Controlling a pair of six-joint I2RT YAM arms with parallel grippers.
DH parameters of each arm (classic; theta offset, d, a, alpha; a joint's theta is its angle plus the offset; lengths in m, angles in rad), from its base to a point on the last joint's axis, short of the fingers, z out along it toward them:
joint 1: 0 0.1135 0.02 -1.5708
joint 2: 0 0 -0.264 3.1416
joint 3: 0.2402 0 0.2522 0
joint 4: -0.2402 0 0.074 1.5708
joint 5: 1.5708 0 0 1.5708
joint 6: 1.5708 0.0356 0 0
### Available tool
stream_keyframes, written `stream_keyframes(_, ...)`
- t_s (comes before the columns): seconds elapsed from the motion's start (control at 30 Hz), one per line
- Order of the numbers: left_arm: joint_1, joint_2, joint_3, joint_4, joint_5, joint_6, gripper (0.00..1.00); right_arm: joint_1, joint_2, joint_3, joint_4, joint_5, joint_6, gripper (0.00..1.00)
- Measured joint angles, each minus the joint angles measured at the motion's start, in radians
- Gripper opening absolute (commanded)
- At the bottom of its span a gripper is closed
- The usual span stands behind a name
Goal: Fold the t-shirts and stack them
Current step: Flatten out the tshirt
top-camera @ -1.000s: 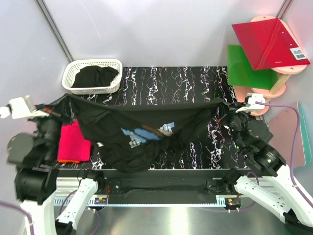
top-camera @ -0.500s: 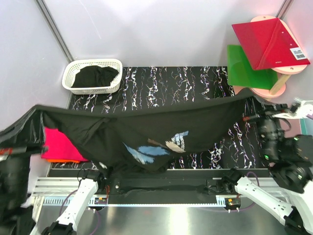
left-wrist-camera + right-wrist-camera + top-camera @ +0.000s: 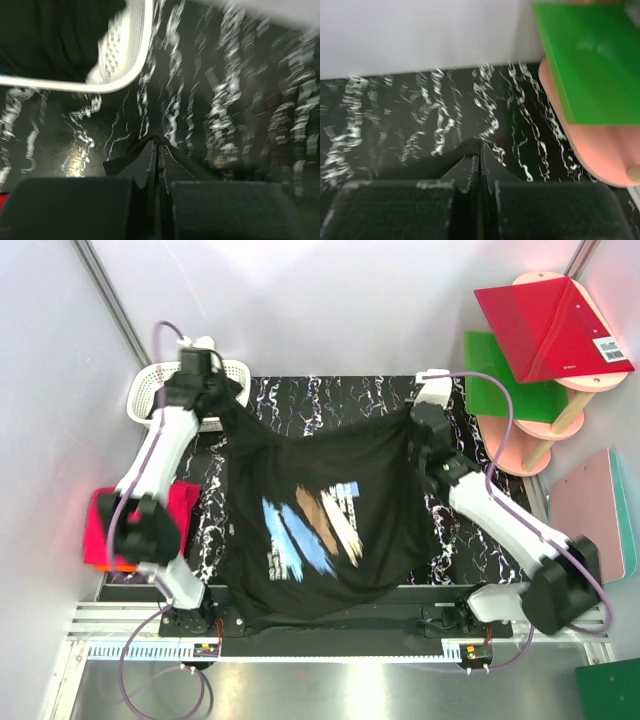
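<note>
A black t-shirt with a blue, tan and white brushstroke print lies spread print-up over the black marbled table, its lower hem hanging past the near edge. My left gripper is shut on its far left corner beside the basket. In the left wrist view the left gripper pinches a ridge of black cloth. My right gripper is shut on the far right corner, and the right wrist view shows it nipping black cloth. A folded hot-pink t-shirt lies at the left, an orange one under it.
A white lattice basket holding a black t-shirt stands at the far left, just past the left gripper. Red, green and pink boards stand on the right. Grey walls close in the back and left.
Both arms have swung from the table's near sides out to its far end, carrying the shirt's corners. The shirt, stretched in the air before, now lies spread with its print up.
</note>
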Motion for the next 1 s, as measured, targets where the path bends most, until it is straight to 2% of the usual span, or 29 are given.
stream_keyframes(0.1,-0.002,0.221,0.089,-0.039,0.014,-0.008,0.0,-0.114,0.146,0.039,0.013,-0.049,0.058,0.0)
stream_keyframes(0.23,-0.013,0.393,0.244,-0.064,0.022,-0.009,0.0,-0.188,0.396,0.188,0.026,-0.097,0.094,0.0)
stream_keyframes(0.37,-0.024,0.441,0.321,-0.069,0.012,-0.011,0.0,-0.218,0.599,0.315,0.032,-0.127,0.113,0.0)
stream_keyframes(0.5,-0.029,0.441,0.343,-0.063,0.011,-0.01,0.0,-0.248,0.717,0.399,0.015,-0.14,0.122,0.0)
stream_keyframes(0.67,-0.029,0.435,0.296,-0.062,0.022,-0.012,0.0,-0.269,0.739,0.418,0.0,-0.146,0.125,0.0)
stream_keyframes(0.8,-0.029,0.406,0.245,-0.07,0.045,-0.012,0.0,-0.27,0.689,0.372,-0.001,-0.148,0.132,0.0)
stream_keyframes(1.0,-0.029,0.229,0.084,-0.06,0.048,-0.027,0.0,-0.27,0.602,0.345,-0.047,-0.148,0.176,0.0)
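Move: Both hands hold the t-shirt's far corners in the air, facing the far table edge, about 12 cm ahead and 23 cm below the left hand, and 18 cm ahead and 26 cm below the right. The shirt's middle trails some 21 cm back and 20 cm right of the left hand, or 15 cm back and 21 cm left of the right. The basket is 6 cm ahead and 10 cm left of the left hand; the green board is 14 cm ahead and 18 cm right of the right hand. Still pinching the t-shirt, both hands swing forward and down, left about 10 cm, right over 20, then ease back. ##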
